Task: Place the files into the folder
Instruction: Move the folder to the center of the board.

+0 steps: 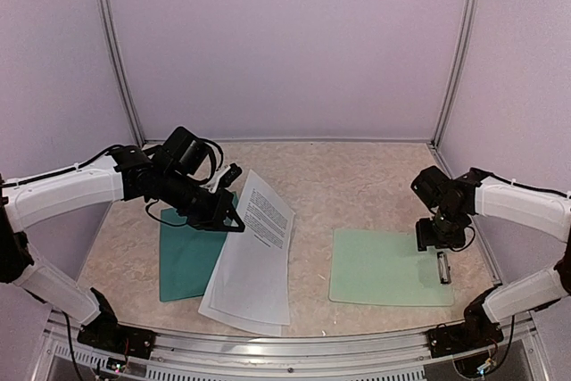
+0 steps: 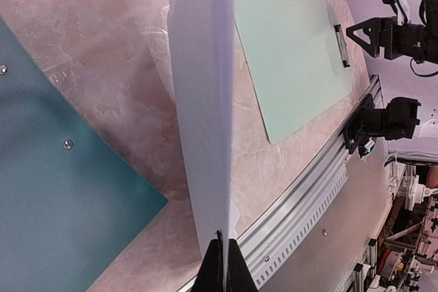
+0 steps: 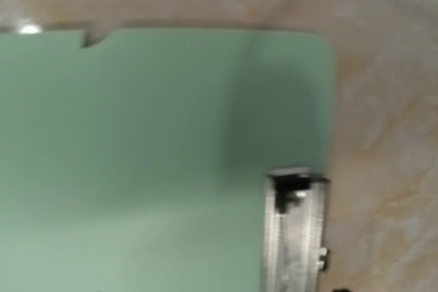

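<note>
The files are white printed sheets hanging slanted left of the table's middle, held up by their far left edge. My left gripper is shut on that edge. In the left wrist view the files show nearly edge-on, running up from the pinched black fingertips. The dark teal folder lies flat on the table, beside the sheets, and also shows as the folder to the left. My right gripper hovers over the far right corner of a mint clipboard; its fingers are out of its own wrist view.
The pale mint clipboard lies at the right, its metal clip along the right edge. The right wrist view, blurred, shows the clipboard and clip close up. The table's metal front rail runs just beyond the sheets.
</note>
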Robot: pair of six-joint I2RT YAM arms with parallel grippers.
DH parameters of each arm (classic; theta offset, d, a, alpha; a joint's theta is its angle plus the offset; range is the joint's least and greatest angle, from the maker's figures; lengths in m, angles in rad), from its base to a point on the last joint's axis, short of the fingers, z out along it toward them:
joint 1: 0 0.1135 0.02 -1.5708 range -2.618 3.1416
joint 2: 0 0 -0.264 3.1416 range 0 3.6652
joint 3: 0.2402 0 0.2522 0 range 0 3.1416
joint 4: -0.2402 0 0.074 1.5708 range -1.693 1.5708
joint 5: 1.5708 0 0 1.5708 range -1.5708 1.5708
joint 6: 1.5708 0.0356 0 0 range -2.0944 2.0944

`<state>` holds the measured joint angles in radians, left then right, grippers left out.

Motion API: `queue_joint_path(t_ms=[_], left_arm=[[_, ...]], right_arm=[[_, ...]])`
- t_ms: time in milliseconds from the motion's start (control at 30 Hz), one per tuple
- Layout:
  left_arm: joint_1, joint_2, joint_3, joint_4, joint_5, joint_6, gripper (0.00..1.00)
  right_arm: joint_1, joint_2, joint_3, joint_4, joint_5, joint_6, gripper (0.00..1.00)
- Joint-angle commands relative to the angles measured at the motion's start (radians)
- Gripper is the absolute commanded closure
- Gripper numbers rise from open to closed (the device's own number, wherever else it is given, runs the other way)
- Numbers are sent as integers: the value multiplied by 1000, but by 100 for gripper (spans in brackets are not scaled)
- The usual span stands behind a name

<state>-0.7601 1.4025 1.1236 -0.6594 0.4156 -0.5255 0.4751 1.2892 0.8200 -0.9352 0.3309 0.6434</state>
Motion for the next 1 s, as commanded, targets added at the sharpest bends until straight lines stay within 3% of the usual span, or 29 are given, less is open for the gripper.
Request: queue_joint_path(t_ms=[0,333,633,967], left_arm=[[-2,-19,1,-3,-4,18,100],[-17,-12,-16,91,24,-11,100],[-17,4,-24,144,82,-7,100],[-7,-17,-36,147,68,-5,100]], right_arm=[[-76,-5,3,-52,-54,-61,34],[-197,131,12,-36,-112,-119,37],[-274,123,-10,-33,-155,-126,42],[-283,283,1,14,-159,-162,62]])
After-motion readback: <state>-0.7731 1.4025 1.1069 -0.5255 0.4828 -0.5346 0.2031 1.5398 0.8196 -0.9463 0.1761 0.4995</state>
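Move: The metal clip on the light green folder lies about 4 cm to the right of my open right hand, some 3 cm back and roughly 7 cm below. The folder's middle is about 10 cm to this hand's left, 3 cm back and 8 cm below. From my left hand, still holding the sheets up, the clip is about 50 cm right, 1 cm back and 17 cm down, while the teal folder's middle is some 10 cm left, 3 cm ahead and 17 cm down. I bring my right hand down about 6 cm and 4 cm to the right, drawing back slightly at the end, onto the clip of the light green folder. I swing the fingertips back some 20 degrees towards my base while the wide-open fingers begin closing around the clip. My left hand keeps its pinch on the sheets and eases about 2 cm right and a little up. ##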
